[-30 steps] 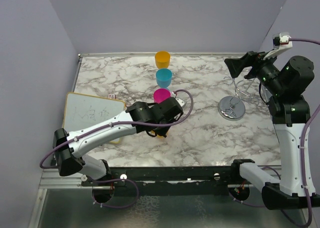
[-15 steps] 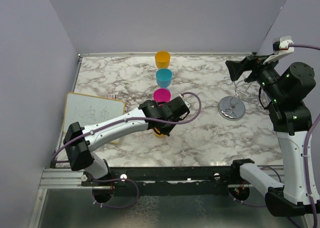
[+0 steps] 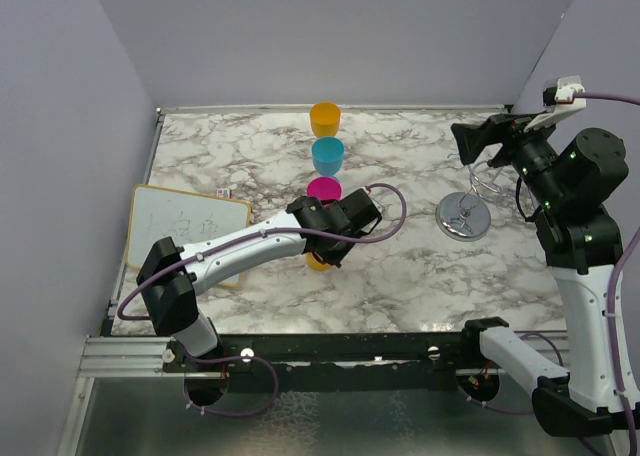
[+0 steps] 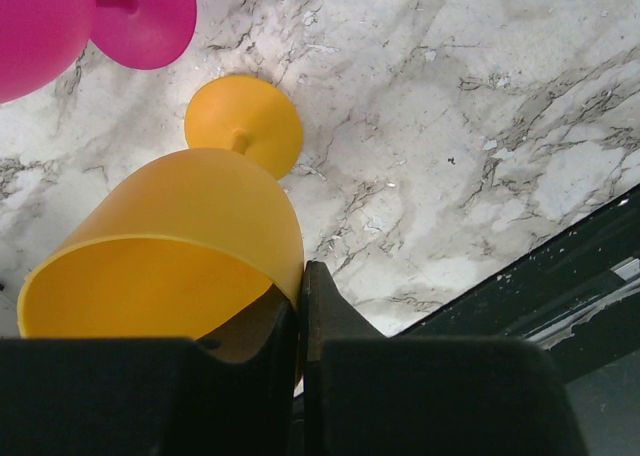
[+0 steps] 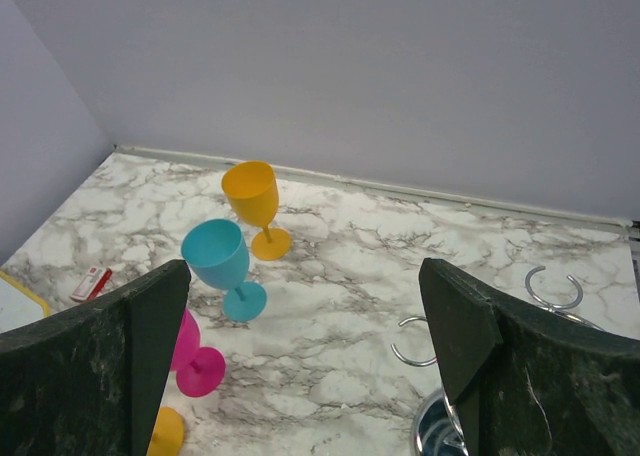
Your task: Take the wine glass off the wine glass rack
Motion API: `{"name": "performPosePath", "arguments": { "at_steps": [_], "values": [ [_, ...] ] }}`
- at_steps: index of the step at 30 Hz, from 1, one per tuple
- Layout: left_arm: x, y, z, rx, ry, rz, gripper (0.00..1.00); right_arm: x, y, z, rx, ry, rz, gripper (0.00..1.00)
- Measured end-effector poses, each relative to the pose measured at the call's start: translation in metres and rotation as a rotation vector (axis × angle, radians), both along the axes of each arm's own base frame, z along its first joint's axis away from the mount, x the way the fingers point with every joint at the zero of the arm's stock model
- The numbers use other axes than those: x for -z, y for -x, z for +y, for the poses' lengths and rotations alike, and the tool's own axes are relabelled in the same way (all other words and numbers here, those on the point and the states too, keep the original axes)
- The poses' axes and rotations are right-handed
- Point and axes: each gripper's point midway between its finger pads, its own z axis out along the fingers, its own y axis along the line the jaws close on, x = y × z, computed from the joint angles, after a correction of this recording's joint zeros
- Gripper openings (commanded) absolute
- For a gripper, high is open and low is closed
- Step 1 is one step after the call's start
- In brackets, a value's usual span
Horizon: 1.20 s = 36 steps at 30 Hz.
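My left gripper [image 4: 298, 306] is shut on the rim of an orange wine glass [image 4: 160, 246], one finger inside the bowl and one outside. The glass's foot is low over the marble, beside a magenta glass [image 4: 60, 21]. From above, that glass [image 3: 318, 264] peeks out under the left gripper [image 3: 326, 258] at mid table. The silver wine glass rack [image 3: 463, 216] stands at the right with bare wire arms. Above the rack my right gripper [image 3: 470, 138] hangs open and holds nothing; its wrist view shows the gripper [image 5: 305, 316] wide apart over the rack's base [image 5: 440, 431].
Three more glasses stand in a row behind the left gripper: orange [image 3: 324, 118], teal [image 3: 327, 156], magenta [image 3: 323, 190]. A whiteboard [image 3: 185, 231] lies at the left table edge, with a small red and white object [image 3: 224, 192] beside it. Walls close the back and both sides.
The left arm has come down a little, with the orange glass still in its jaws. The right arm has shifted slightly over the rack.
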Motion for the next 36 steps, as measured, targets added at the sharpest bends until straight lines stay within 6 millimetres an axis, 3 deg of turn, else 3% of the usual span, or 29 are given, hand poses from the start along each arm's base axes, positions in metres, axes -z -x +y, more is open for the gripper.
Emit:
{"name": "performPosePath", "arguments": {
  "at_steps": [6,15,20,28,32,36],
  "values": [
    [0.000,-0.002,-0.001,0.010,0.002,-0.004,0.33,0.000,0.000,0.000,0.004,0.004,-0.002,1.00],
    [-0.005,-0.005,-0.004,0.027,0.022,-0.021,0.52,0.000,0.000,0.004,0.003,0.017,-0.007,1.00],
    [-0.022,-0.006,-0.005,0.036,0.066,-0.051,0.58,0.004,0.002,0.008,0.001,0.033,-0.006,1.00],
    [-0.078,-0.009,-0.012,0.060,0.242,-0.119,0.69,0.016,0.014,0.015,-0.022,0.063,-0.025,1.00],
    [-0.122,-0.017,-0.010,0.059,0.392,-0.174,0.73,0.017,0.023,0.019,-0.040,0.068,-0.052,1.00],
    [-0.175,-0.041,0.009,0.004,0.540,-0.316,0.80,0.020,0.029,0.020,-0.052,0.069,-0.077,1.00]
  ]
}}
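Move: The left fingers hold the near right rim of the orange glass, its middle about 2 cm ahead, 3 cm left and 5 cm below. Beyond it in a row stand the pink glass, roughly 12 cm ahead and 3 cm left of that hand, and the blue glass, some 22 cm ahead and 3 cm left. From the right hand the orange glass lies some 31 cm left, 8 cm back and 35 cm below. The left fingers open off the orange glass's rim, then rise about 18 cm while the right hand backs 3 cm. ##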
